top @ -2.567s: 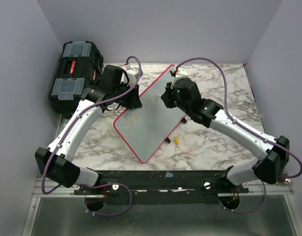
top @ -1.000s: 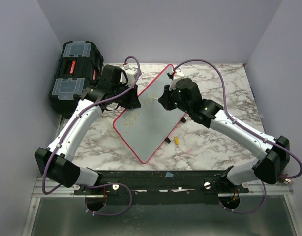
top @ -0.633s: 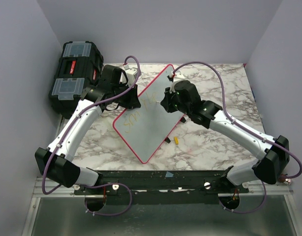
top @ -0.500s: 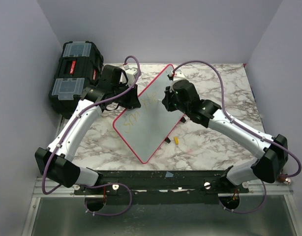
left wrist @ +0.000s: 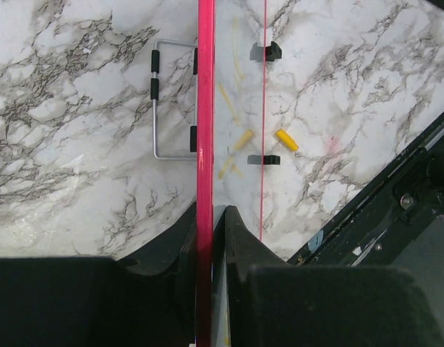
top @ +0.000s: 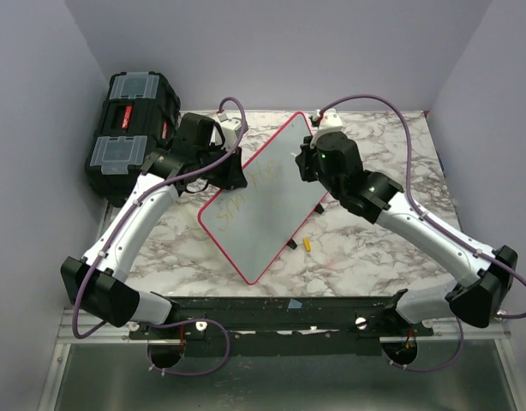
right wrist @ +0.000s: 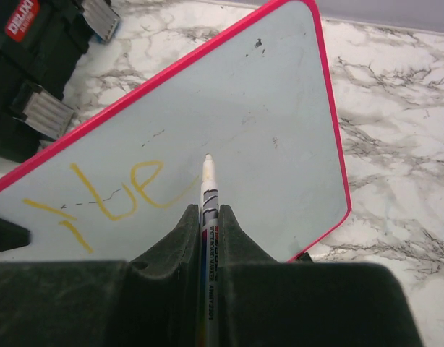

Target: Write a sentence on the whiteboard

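Note:
The whiteboard (top: 267,214), white with a pink frame, stands tilted on the marble table. My left gripper (top: 232,176) is shut on its left frame edge (left wrist: 205,108), the pink rim pinched between the fingers (left wrist: 236,228). My right gripper (right wrist: 210,210) is shut on a white marker (right wrist: 209,189), with its tip over the board (right wrist: 272,116) just right of the last yellow stroke. Whether the tip touches is unclear. The sentence (right wrist: 117,194) shows as yellow-orange letters, seen also from above as the sentence (top: 244,193) near the left gripper.
A black toolbox (top: 130,133) stands at the back left, close behind the left gripper, and shows as the toolbox (right wrist: 41,65) in the right wrist view. A yellow marker cap (top: 307,244) lies on the table by the board's near edge. A wire stand (left wrist: 160,101) shows behind the board.
My right gripper has moved back and to the right with the marker, away from the written letters towards the board's far corner. The left gripper and the board have stayed in place.

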Robot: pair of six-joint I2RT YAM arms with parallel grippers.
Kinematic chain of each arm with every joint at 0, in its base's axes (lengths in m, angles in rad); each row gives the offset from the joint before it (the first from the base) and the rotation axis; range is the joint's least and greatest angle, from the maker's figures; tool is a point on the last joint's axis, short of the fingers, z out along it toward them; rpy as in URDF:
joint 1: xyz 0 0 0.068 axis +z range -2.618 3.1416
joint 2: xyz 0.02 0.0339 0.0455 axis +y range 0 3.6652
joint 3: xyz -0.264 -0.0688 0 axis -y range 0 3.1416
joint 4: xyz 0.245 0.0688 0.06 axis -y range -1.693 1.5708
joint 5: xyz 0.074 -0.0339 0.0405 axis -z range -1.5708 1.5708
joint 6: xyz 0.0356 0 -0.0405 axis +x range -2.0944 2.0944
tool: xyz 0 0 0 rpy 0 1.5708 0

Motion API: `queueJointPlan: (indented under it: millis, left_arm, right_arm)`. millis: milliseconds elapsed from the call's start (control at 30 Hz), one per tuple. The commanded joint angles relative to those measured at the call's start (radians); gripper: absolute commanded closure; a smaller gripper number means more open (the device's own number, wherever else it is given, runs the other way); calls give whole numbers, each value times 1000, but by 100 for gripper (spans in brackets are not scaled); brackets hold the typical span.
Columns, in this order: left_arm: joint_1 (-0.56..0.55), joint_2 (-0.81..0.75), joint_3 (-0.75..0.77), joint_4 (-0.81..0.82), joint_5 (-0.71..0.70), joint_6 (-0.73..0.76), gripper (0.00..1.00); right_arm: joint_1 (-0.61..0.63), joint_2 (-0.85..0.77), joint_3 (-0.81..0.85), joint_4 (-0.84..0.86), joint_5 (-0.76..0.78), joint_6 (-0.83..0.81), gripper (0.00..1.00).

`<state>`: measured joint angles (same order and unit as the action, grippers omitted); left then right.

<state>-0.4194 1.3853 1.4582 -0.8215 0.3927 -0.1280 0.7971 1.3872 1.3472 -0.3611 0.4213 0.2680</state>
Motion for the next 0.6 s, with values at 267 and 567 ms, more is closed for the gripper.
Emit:
queueJointPlan:
  millis: [267,567]
  left_arm:
    - [2,-6,16,44,-50,77,100]
    - [2,-18,-28,68,-46,68,100]
  right_arm:
    - [1,-172,-120,-31,-147,31,99]
    - [3,-193,-181,-52,-346,33,99]
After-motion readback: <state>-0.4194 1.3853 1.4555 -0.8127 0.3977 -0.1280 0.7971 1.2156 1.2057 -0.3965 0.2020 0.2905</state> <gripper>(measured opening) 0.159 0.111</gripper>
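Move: The right hand, holding the marker, is bound for the blank board below the written word, some 5 cm to its left, 1 cm ahead and 5 cm lower. The finished "e" lies about 7 cm left, 3 cm ahead and 4 cm down, the "i" about 11 cm left, level ahead and 4 cm down. From the left hand, gripping the board's raised edge, the blank patch lies roughly 12 cm right, 2 cm ahead and 4 cm below. Back towards its base the right hand travels about 5 cm, first swinging up some 2 cm and slightly right away from the end of the "e", then sinking about 3 cm and easing left again while turning roughly 10 degrees counter-clockwise. It keeps its grip on the marker, whose tip comes round over the blank area under the word, clear of the surface; the left hand still holds the tilted board steady. ##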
